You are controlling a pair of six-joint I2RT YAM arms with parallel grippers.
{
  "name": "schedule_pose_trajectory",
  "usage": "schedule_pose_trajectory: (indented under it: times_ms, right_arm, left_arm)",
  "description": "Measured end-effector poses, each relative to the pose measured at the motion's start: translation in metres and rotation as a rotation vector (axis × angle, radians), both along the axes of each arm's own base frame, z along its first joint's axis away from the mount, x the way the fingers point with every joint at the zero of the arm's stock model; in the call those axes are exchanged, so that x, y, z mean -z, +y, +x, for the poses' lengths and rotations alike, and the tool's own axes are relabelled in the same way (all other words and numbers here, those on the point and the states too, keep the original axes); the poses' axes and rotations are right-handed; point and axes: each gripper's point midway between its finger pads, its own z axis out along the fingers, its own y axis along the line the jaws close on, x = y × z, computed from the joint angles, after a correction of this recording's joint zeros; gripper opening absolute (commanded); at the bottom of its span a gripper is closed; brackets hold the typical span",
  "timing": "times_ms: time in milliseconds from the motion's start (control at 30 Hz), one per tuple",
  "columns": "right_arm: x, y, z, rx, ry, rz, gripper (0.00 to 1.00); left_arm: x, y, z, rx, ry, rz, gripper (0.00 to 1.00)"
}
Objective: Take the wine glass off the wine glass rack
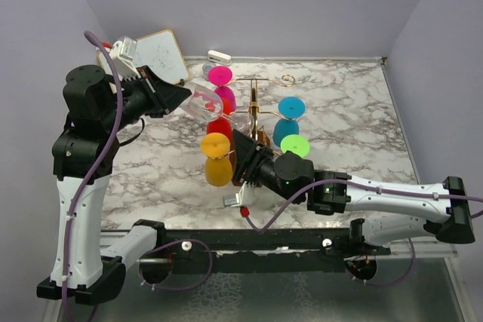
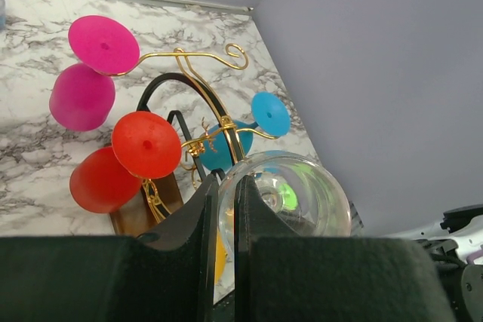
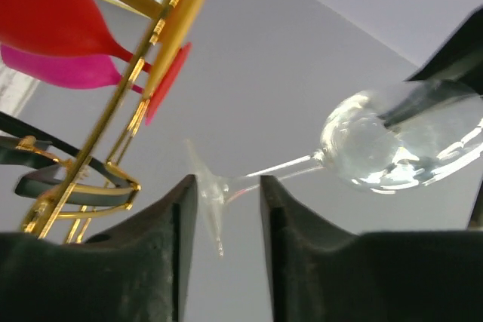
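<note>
A clear wine glass [image 1: 202,103] lies tilted in the air to the left of the gold wine glass rack [image 1: 255,107]. My left gripper [image 2: 225,186] is shut on the rim of its bowl [image 2: 294,201], one finger inside and one outside. In the right wrist view the bowl [image 3: 377,145] is at the right and the stem runs down-left to the foot [image 3: 207,194]. The foot sits between the fingers of my right gripper [image 3: 224,186], which is open, with a gap on the stem side. The rack [image 3: 113,111] stands just left of it.
Several coloured glasses hang on the rack: pink [image 1: 220,75], red [image 1: 219,127], yellow [image 1: 216,145], blue [image 1: 291,106], green [image 1: 296,145]. The dark wooden base [image 2: 143,213] shows under them. A small whiteboard [image 1: 162,54] and a white eraser [image 1: 219,56] lie at the back.
</note>
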Motion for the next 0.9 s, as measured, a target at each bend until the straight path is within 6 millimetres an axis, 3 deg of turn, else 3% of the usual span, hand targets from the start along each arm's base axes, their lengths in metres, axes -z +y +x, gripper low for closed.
schedule_pose_trajectory:
  times_ms: [133, 300, 333, 633, 900]
  right_arm:
    - [-0.021, -0.008, -0.002, 0.002, -0.013, 0.075, 0.58]
    - [-0.039, -0.018, -0.003, 0.005, -0.017, 0.146, 0.97]
    - [-0.041, -0.019, -0.004, 0.005, -0.019, 0.153, 1.0]
    - [-0.039, -0.027, -0.005, 0.007, -0.013, 0.174, 1.0]
    - [-0.037, -0.037, -0.006, 0.013, 0.001, 0.199, 0.99]
  left_arm:
    - [0.001, -0.001, 0.0, 0.002, -0.002, 0.007, 0.0]
    - [0.0, -0.001, 0.001, 0.004, -0.005, 0.007, 0.0]
    - [0.0, -0.002, 0.002, 0.004, -0.003, 0.007, 0.0]
    - [-0.015, 0.005, 0.011, -0.047, -0.035, 0.014, 0.0]
    - [-0.06, 0.025, 0.019, -0.184, -0.161, 0.026, 0.0]
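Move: Above the rack, the left fingers already pinch the wine glass by its bowl rim; its middle lies about 1 cm ahead, 5 cm right and 5 cm below that hand. From the right hand, whose fingers surround the foot end, the middle is some 2 cm ahead, 5 cm left and 6 cm up. The red glass sits roughly 12 cm ahead of the left hand, 1 cm right, 24 cm down; the yellow glass is 3 cm ahead of the right hand, 7 cm left, 14 cm down. Spreading from barely parted to fully open, the right fingers let go of the wine glass's foot end while that hand rises some 4 cm, tips its fingers upward, and draws right about as far. The left hand keeps its pinch on the rim, waits, then lifts the glass about 6 cm, also going left and a little forward, turning counter-clockwise and tipping up some 10 degrees. ##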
